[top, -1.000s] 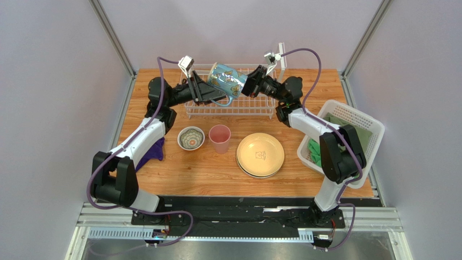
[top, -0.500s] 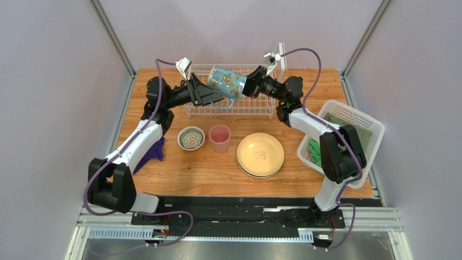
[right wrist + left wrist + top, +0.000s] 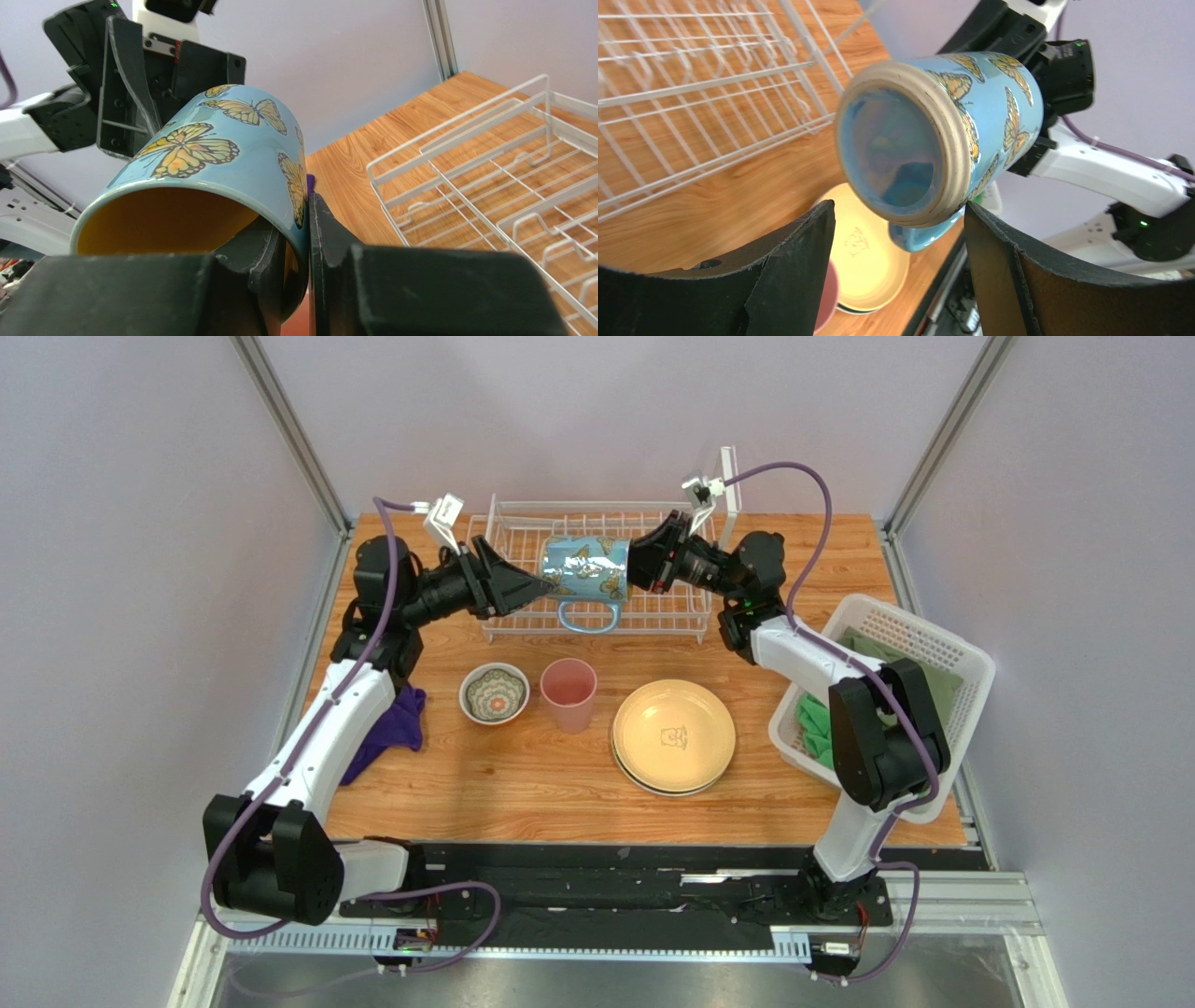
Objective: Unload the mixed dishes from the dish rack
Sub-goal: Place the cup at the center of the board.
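Note:
A blue butterfly mug (image 3: 585, 569) with a yellow inside hangs on its side above the white wire dish rack (image 3: 659, 605), handle pointing down. My right gripper (image 3: 648, 563) is shut on its rim (image 3: 298, 210), one finger inside and one outside. My left gripper (image 3: 540, 585) is open just left of the mug, whose base (image 3: 906, 133) faces it with the fingers (image 3: 787, 266) apart from it. In front of the rack stand a small patterned white bowl (image 3: 494, 693), a pink tumbler (image 3: 568, 693) and a cream-yellow plate (image 3: 673, 735) stacked on a dark-rimmed one.
A white lattice basket (image 3: 919, 651) with green cloths (image 3: 814, 728) sits at the right edge. A purple cloth (image 3: 396, 725) lies by the left arm. The rack's tall upright panel (image 3: 728, 476) rises behind the right gripper.
My left gripper opened off the mug and drew back to the left. The mug, still in the right gripper, swung level with its handle down.

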`<action>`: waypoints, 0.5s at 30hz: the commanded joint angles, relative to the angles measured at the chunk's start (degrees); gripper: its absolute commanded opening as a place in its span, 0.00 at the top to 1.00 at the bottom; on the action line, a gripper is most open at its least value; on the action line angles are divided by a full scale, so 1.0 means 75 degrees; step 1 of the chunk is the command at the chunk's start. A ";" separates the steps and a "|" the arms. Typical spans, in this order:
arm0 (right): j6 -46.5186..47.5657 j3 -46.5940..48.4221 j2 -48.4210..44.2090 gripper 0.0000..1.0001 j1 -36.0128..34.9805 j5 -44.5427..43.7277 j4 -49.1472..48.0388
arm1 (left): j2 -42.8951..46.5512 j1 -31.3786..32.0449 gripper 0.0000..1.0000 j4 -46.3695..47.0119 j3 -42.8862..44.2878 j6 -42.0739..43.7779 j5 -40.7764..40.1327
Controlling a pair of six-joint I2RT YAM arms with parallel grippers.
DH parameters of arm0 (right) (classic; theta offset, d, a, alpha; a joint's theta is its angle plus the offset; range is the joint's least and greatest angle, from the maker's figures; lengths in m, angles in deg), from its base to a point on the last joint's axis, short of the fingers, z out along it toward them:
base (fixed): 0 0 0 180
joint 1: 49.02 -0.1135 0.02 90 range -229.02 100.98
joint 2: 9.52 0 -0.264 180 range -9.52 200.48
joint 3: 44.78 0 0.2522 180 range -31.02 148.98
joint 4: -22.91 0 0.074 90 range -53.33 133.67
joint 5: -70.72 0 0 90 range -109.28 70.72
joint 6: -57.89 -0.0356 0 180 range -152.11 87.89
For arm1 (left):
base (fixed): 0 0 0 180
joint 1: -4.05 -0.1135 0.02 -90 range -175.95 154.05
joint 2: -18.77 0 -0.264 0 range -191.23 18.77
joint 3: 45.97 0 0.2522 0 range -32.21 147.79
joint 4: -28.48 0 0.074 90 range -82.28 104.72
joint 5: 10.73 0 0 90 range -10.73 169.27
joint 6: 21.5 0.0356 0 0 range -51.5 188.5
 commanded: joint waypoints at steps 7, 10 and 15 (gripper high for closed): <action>0.1280 0.0293 -0.1400 1.00 -0.0014 -0.0023 0.1421 | 0.0405 -0.0609 0.24 -0.1734 0.0791 0.1849 -0.1562; 0.1772 0.0375 -0.1681 1.00 -0.0014 0.0001 0.2149 | 0.0346 -0.0668 0.25 -0.2038 0.0990 0.2166 -0.1750; 0.2686 0.0550 -0.2302 1.00 -0.0026 -0.0023 0.3796 | 0.0206 -0.0668 0.25 -0.2495 0.1341 0.2671 -0.2054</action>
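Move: The right hand, holding the cup sideways by its rim, has the centre of the board about 12 cm back, 3 cm to its left and 31 cm below. The yellow plate lies 12 cm back and 7 cm right of this hand, the pink cup 7 cm back and 11 cm left, both far below. For the left hand, the board's centre is some 13 cm right, 6 cm back and 31 cm below; the held cup is 8 cm right and 4 cm ahead, nearly level. The right fingers keep their pinch on the cup's rim; after a slight dip the hand draws back about 2.5 cm, with a little drift right and up, its leftward-pointing fingers tipping down some 10 degrees. The left hand, already open, backs away from the cup's base, 6 cm left and 3.5 cm forward, rolling its left side up and turning counter-clockwise, about 15 degrees each. ##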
